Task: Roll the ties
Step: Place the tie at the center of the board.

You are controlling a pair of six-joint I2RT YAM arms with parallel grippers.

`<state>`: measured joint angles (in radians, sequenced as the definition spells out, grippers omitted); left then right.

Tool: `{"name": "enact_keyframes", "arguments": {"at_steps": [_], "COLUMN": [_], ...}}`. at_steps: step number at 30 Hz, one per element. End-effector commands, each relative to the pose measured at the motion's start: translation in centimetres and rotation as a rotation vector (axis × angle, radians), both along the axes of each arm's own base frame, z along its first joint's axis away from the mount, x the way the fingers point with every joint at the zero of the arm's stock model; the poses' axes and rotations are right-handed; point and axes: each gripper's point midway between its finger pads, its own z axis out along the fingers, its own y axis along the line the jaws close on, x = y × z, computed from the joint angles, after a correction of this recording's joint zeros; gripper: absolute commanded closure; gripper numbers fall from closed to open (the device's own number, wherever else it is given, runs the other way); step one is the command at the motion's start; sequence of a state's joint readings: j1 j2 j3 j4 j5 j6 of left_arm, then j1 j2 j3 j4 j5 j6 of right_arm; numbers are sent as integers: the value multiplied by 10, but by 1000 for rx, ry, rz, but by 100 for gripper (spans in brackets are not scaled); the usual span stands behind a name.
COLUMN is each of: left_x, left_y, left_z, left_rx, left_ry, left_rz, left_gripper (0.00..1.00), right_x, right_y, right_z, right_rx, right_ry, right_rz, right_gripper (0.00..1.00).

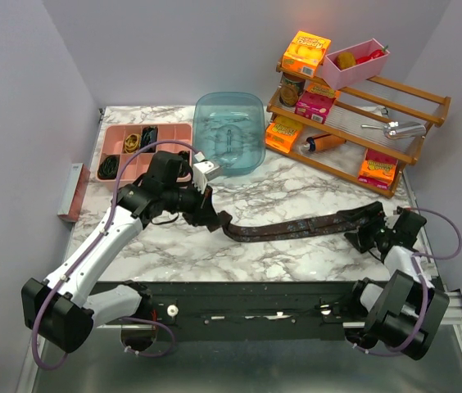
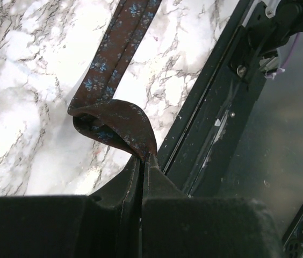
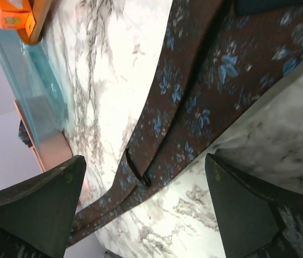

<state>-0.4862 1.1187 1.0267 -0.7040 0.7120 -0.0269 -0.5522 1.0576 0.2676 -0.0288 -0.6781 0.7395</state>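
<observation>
A dark brown tie point(image 1: 296, 227) with small blue flowers lies stretched across the marble table, running left to right. My left gripper point(image 1: 213, 218) is shut on its left end. In the left wrist view that end folds into a loop point(image 2: 114, 122) right at the closed fingertips of the left gripper point(image 2: 143, 157). My right gripper point(image 1: 364, 238) stands open at the tie's wide right end. In the right wrist view the open right gripper point(image 3: 145, 160) hangs over the tie point(image 3: 194, 97), one finger point(image 3: 49, 201) on each side of it, touching nothing.
A pink compartment tray point(image 1: 159, 128) at the back left holds small dark coils point(image 1: 108, 167). Beside it stands a clear blue tub point(image 1: 229, 131). A wooden rack point(image 1: 415, 151) with orange boxes fills the back right. The table's black front rail point(image 1: 255, 296) runs close below the tie.
</observation>
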Motion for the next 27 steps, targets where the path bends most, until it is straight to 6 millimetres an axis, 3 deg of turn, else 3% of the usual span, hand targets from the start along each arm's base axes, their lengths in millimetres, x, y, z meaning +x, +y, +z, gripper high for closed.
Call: {"name": "enact_keyframes", "arguments": {"at_steps": [1,9,22,25,27], "left_x": [7,13,9,10,9], "left_y": [5,8,23,33,35], "left_z": [0,-2,-14,-20,-20], "left_rx": [40,64,183,241,247], "left_ry": [-19,-7,97,120,129], "left_rz": [42,91,158,209,221], "left_gripper": [100,100,100,100,100], "right_x": [-18,-18,3,13,18], "right_y": [21,35,37,48,66], "right_z": [7,30,79,86,86], "right_rx": [81,126,-89,-142,-164], "right_ry": [22,-61,-178,-191,-181], "right_rz": [76,168,308,365,444], "right_gripper": [0,0,0,0,0]}}
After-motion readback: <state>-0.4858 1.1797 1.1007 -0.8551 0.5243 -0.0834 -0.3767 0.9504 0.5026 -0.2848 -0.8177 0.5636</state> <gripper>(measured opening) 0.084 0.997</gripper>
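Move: The right hand, open and empty, has the tie's right end about 2 cm ahead and 3 cm below, and the tie's middle some 20 cm left, 1 cm nearer the base. The rack's near orange box is about 18 cm ahead and 5 cm right. From the left hand, still pinching the other end, the tie's middle lies 28 cm right, 2 cm back and some 15 cm below; the teal bin is 29 cm ahead, 4 cm right. The open right hand rises about 8 cm and swings 5 cm left; the left hand eases left, keeping its pinch. ##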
